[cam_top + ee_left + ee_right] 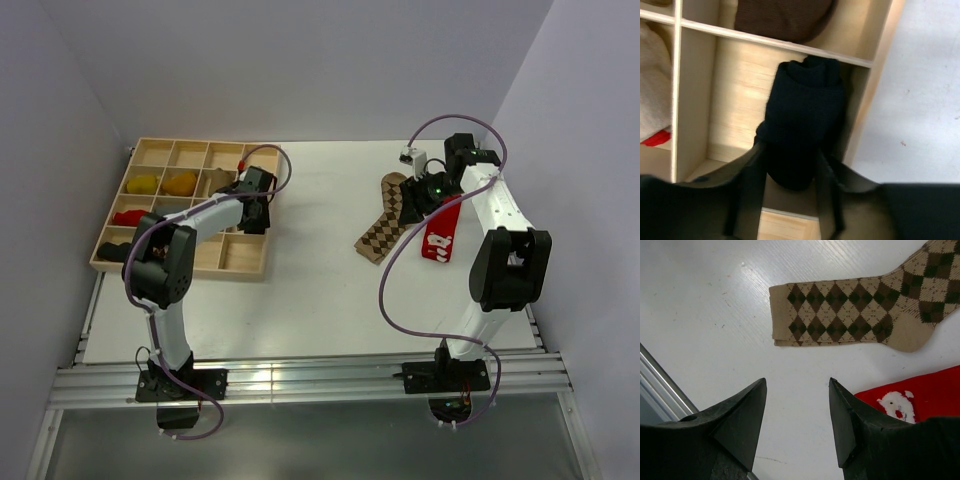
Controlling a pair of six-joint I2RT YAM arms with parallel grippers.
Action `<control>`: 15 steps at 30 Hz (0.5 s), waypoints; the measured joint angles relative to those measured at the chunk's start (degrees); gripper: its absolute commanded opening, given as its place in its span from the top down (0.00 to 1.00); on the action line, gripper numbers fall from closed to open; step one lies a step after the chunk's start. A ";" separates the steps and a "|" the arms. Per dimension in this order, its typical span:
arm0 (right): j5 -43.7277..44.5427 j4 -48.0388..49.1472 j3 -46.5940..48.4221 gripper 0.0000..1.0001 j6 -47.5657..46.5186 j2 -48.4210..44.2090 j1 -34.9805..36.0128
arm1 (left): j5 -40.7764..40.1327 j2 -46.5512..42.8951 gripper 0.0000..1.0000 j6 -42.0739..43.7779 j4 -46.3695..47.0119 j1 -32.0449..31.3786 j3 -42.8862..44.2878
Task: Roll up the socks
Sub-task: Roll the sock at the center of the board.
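Note:
The black sock [802,115], rolled into a bundle, lies in a compartment of the wooden tray [740,90]. My left gripper [790,152] is open, one finger on each side of the bundle's near end. The brown-and-tan argyle sock [850,315] lies flat on the white table, and the red sock [920,395] with white marks lies beside it. My right gripper [797,385] hovers open over bare table just short of both, holding nothing. From above, the argyle sock [385,225] and red sock [440,235] lie under the right gripper [425,190]; the left gripper [255,210] is over the tray's right side.
The wooden tray [245,262] sits at the table's left and holds a yellow bundle [143,185], an orange one [180,183] and a red one [128,217]. A brown bundle [785,17] fills the compartment beyond the black sock. A metal rail [300,380] runs along the near edge.

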 measured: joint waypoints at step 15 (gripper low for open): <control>0.02 -0.04 0.90 0.39 0.09 0.04 0.00 | 0.57 -2.64 0.40 1.46 0.20 0.74 1.01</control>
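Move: The rolled black sock lies between the left fingers, its middle some 2 cm ahead of the hand and about 2 cm below, inside a tray compartment. In the next compartment out is the dark brown sock, about 9 cm ahead and 2 cm left; the beige sock lies roughly 10 cm left and 2 cm ahead. From the right hand the black sock is about 35 cm left, 8 cm ahead and 12 cm lower. The left fingers open further, letting go of the black sock, and the hand lifts about 2.5 cm off it. ##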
